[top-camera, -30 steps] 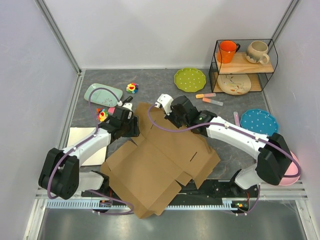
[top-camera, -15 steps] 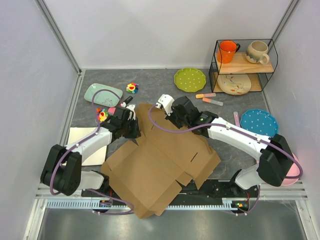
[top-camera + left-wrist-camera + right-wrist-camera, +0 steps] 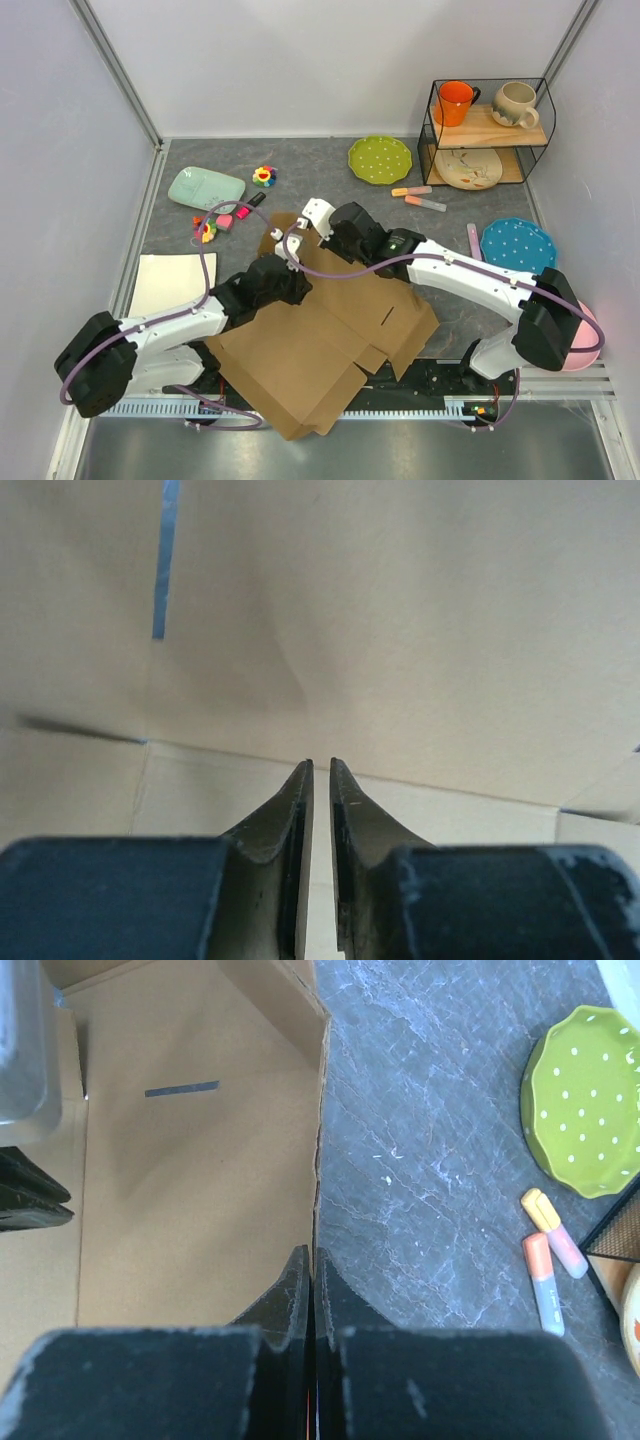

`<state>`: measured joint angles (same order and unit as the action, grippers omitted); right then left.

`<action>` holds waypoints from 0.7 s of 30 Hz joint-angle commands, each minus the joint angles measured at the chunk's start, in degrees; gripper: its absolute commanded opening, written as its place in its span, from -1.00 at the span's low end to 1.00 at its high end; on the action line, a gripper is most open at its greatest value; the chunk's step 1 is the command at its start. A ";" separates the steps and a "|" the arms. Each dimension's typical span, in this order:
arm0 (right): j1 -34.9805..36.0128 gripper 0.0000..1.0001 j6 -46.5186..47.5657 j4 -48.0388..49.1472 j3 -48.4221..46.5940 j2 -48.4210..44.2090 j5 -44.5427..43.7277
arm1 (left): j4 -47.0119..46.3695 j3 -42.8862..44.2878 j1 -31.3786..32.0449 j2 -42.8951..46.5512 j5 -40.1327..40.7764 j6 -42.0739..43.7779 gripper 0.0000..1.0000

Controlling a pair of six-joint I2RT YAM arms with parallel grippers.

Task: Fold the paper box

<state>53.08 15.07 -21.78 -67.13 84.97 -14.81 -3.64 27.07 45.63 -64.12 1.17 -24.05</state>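
Note:
The paper box (image 3: 320,330) is a brown cardboard sheet with flaps, lying mostly flat mid-table and overhanging the near edge. My right gripper (image 3: 322,232) is shut on the box's far right edge; in the right wrist view the gripper (image 3: 313,1252) pinches that edge, and the panel (image 3: 190,1180) rises to its left. My left gripper (image 3: 292,282) reaches over the box's middle. In the left wrist view it (image 3: 321,765) is shut and empty, its tips close to a crease, with cardboard (image 3: 400,630) filling the view.
A green dotted plate (image 3: 380,158) and two markers (image 3: 420,197) lie beyond the box. A wire shelf (image 3: 487,125) with mugs stands far right, with a blue plate (image 3: 517,243) below it. A white board (image 3: 165,285), a mint tray (image 3: 206,187) and small toys (image 3: 264,176) lie left.
My left arm has swung from the box's far left edge to over its middle. My right gripper has shifted slightly left, still on the far edge.

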 commanded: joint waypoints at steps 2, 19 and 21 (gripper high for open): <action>1.59 -1.00 1.28 -1.07 -1.60 -0.77 -4.88 | -8.14 -5.70 2.98 4.95 13.57 -4.33 -0.60; 1.50 -1.00 -2.06 -0.46 3.67 -7.18 -2.33 | 18.93 3.34 -7.46 4.90 17.12 -9.96 0.43; 1.50 -1.00 -2.41 -0.46 3.85 -7.88 -1.89 | 18.32 2.81 -8.71 3.39 15.18 -9.44 0.41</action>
<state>54.48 13.67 -23.07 -63.94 80.40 -17.85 13.19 29.80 39.79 -58.37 20.40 -31.83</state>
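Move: The small corner tab at the left end of the crease lies about 6 cm ahead of the left hand, 8 cm to its left and 4 cm lower. The long slot in the far panel is some 9 cm straight ahead and roughly 2 cm lower; the dark pink marker is about 21 cm ahead, 12 cm left, 7 cm below. From the right hand, which already pinches the far panel's edge, the tab is roughly 15 cm left, 6 cm back and 12 cm below. Leftward and slightly forward, some 8 cm in all, the left hand leaves the crease in an arch: a brief dip, up about 8 cm, then most of that back down towards the small corner tab. Its nearly shut fingers spread wide and the hand turns about 25 degrees counter-clockwise. The right hand keeps its pinch on the far panel's edge, easing roughly 2 cm back and to its right. ##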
